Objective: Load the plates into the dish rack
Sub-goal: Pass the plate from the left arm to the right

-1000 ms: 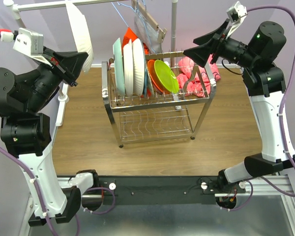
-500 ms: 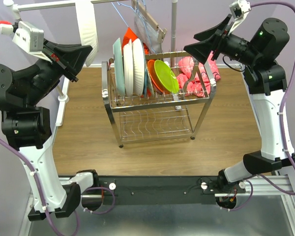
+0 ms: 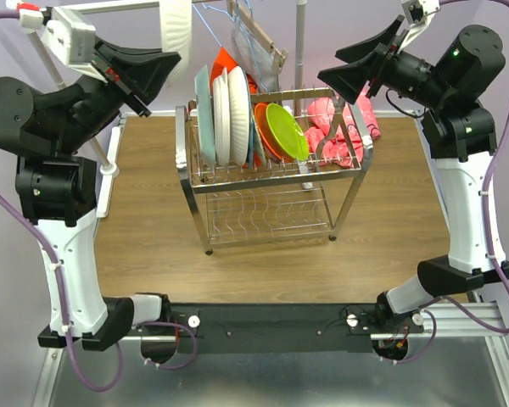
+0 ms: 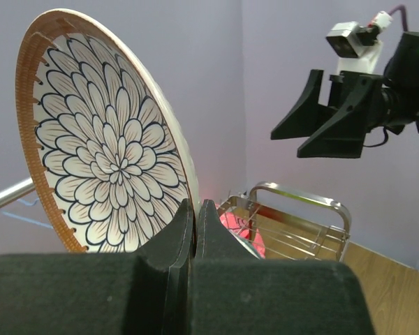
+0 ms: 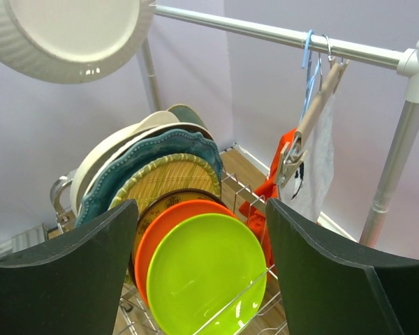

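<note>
A white-and-brown floral plate (image 4: 105, 160) stands upright, its lower rim pinched in my shut left gripper (image 4: 195, 207). From above, that plate (image 3: 176, 25) hangs edge-on, high and left of the dish rack (image 3: 276, 182), with the left gripper (image 3: 168, 61) under it. In the rack's upper shelf stand mint (image 3: 204, 114), white (image 3: 236, 114), orange (image 3: 265, 131) and lime green (image 3: 287, 131) plates. My right gripper (image 3: 332, 75) hovers open above the rack's right end with nothing between its fingers. Its wrist view looks down on the lime (image 5: 206, 276), orange (image 5: 164, 223), tan (image 5: 171, 181) and teal (image 5: 150, 153) plates.
A white clothes rail (image 3: 299, 42) with hangers and a hanging cloth (image 3: 256, 47) stands behind the rack. Red and pink cloths (image 3: 343, 131) lie at the rack's right end. The rack's lower shelf (image 3: 267, 216) holds no plates. The rail bar (image 5: 279, 33) runs high above and behind the rack.
My left arm has carried the floral plate up and rightward, toward the rack. The right gripper has risen slightly and stays open.
</note>
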Motion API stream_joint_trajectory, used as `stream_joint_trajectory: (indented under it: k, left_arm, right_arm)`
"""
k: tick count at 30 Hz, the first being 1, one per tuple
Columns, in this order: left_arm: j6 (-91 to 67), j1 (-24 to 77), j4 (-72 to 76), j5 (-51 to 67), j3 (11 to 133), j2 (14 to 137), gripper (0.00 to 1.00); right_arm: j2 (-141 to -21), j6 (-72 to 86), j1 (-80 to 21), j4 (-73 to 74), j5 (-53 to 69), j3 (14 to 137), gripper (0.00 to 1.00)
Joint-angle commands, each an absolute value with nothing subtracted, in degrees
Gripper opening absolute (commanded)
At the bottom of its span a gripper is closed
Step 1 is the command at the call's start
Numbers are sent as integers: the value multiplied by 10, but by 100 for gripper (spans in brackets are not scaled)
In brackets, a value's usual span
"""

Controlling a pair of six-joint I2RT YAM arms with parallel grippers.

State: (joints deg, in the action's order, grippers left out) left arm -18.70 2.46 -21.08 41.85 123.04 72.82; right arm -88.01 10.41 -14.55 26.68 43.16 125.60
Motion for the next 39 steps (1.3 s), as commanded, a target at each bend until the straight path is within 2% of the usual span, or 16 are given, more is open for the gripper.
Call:
stream_joint_trajectory:
  k: [1,9,18,24,31,39]
  left_arm:
    - [-104,92,-136,334,1267,732,0]
    - [-35,177,-154,261,1295,765,0]
    - [97,266,-162,121,1301,793,0]
    - [204,354,-178,-24,1317,810,0]
    - [349,464,-178,-205,1300,825,0]
    - [508,555,-123,-373,1268,857,0]
  right_arm:
    - [-891,136,-143,246,425,1281,82]
    - [-895,173,-142,230,405,1287,82]
    - [-903,258,-137,210,360,1303,82]
    - [-923,306,-135,197,376,1324,82]
    - [-990,442,-137,141,419,1392,81]
    - [-1027,450,-157,126,420,1433,81]
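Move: The left hand holds the flower plate by its rim; the open right gripper it is bound for lies about 38 cm to its right, 5 cm ahead and 2 cm higher. The racked white plates stand roughly 13 cm right, 3 cm ahead and 20 cm below the left hand. From the right hand, the flower plate is some 39 cm left, 3 cm ahead and 8 cm up; the green plate is 10 cm left, 3 cm ahead, 20 cm below. Left arm carries the plate some 10 cm right and forward, twisting about 40 degrees; open right hand rises forward. ##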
